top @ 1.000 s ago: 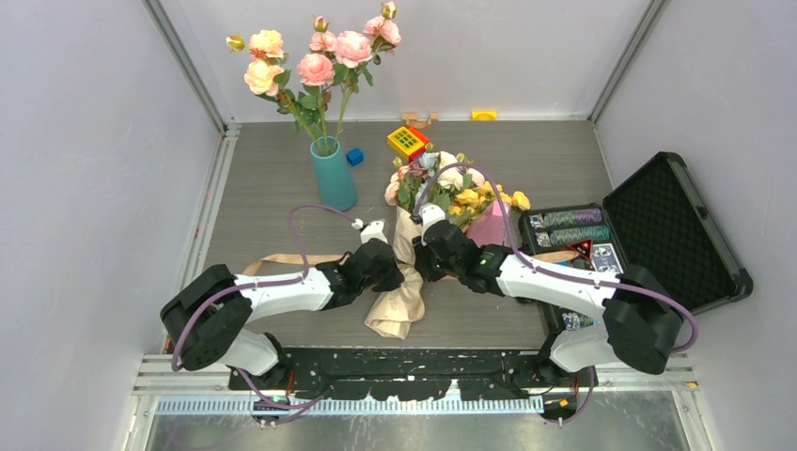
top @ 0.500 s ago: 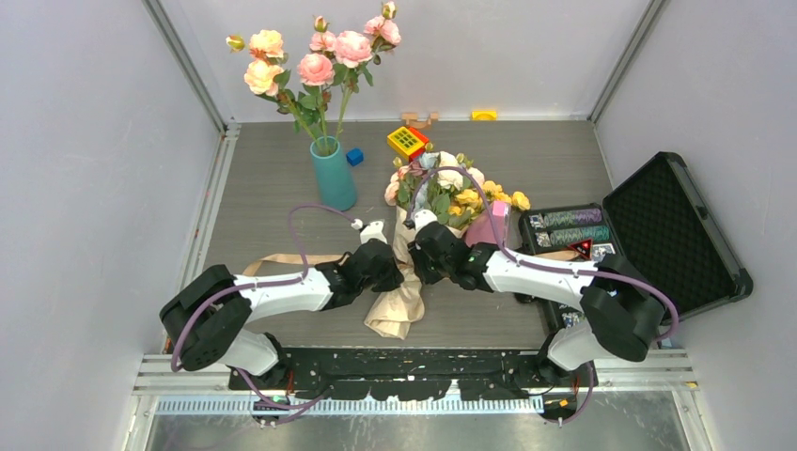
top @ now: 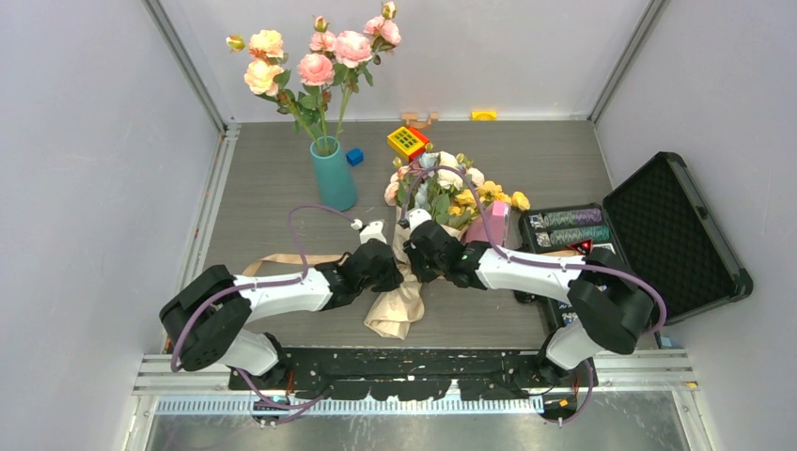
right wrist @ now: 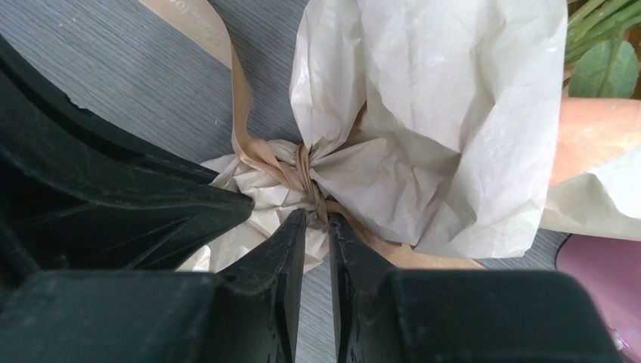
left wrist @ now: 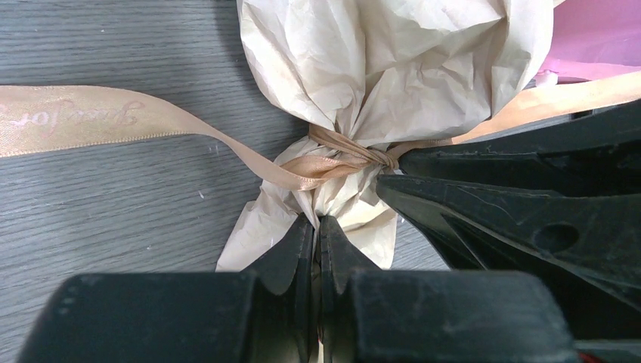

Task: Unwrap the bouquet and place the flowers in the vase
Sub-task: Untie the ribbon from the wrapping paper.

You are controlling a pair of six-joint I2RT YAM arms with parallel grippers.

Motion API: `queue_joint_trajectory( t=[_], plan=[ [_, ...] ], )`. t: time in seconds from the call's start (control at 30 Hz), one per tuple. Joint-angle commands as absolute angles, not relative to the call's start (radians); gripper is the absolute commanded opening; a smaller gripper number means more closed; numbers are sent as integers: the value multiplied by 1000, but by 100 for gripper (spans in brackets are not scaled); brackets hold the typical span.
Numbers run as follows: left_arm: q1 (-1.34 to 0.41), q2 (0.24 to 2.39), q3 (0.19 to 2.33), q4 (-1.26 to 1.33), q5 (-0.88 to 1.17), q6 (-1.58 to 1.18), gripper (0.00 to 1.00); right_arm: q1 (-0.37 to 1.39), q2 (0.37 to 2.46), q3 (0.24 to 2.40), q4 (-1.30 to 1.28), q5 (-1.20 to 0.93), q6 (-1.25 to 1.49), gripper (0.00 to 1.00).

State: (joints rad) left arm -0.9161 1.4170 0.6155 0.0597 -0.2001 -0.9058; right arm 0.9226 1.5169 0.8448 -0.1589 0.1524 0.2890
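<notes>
The bouquet (top: 442,193) lies mid-table, its flowers (top: 465,197) pointing away and its crinkled tan paper tail (top: 397,308) toward me. A tan ribbon (left wrist: 91,117) is knotted (left wrist: 355,159) round the paper neck and trails left. My left gripper (left wrist: 317,223) is shut on the paper just below the knot. Meeting it from the right, my right gripper (right wrist: 316,219) has its narrow-set tips closing on the ribbon knot (right wrist: 306,178). The teal vase (top: 333,174) stands upright at back left, away from both grippers.
Tall pink and peach roses (top: 320,56) fill the vase. A pink box (top: 493,225) sits just right of the bouquet, beside an open black case (top: 648,235). A yellow toy (top: 407,141) and a blue cube (top: 354,157) lie behind.
My right gripper has come down a little, onto the bouquet's neck and closer to my left gripper. The left arm and the bouquet have not moved.
</notes>
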Motion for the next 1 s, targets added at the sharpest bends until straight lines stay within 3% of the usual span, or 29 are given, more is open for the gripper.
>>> queue_joint_trajectory(
  t=[0.0, 0.33, 0.97],
  plan=[
    [-914, 1420, 590, -6, -207, -879, 0, 923, 1552, 889, -104, 190, 272, 23],
    [-914, 1415, 602, -29, -215, -878, 0, 925, 1594, 880, -95, 293, 285, 1],
    [-913, 1387, 601, -85, -261, -903, 0, 933, 1514, 787, -104, 571, 421, 0]
  ],
)
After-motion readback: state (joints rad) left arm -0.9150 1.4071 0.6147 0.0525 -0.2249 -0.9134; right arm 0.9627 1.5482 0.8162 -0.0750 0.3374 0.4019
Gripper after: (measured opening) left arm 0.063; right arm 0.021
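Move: The ribbon knot lies just off the right fingertips, about 1 cm ahead and 1 cm below, centred sideways. From that hand the pink box stands some 9 cm ahead and 16 cm right, and the bouquet's flowers about 17 cm ahead and 9 cm right. The left hand, already pinching the paper below the tie, has the knot roughly 3 cm ahead, 2 cm right and 1 cm down. Right hand eases 1.5 cm forward and down, shuts on the knot, turning 10 degrees clockwise; left keeps hold. ##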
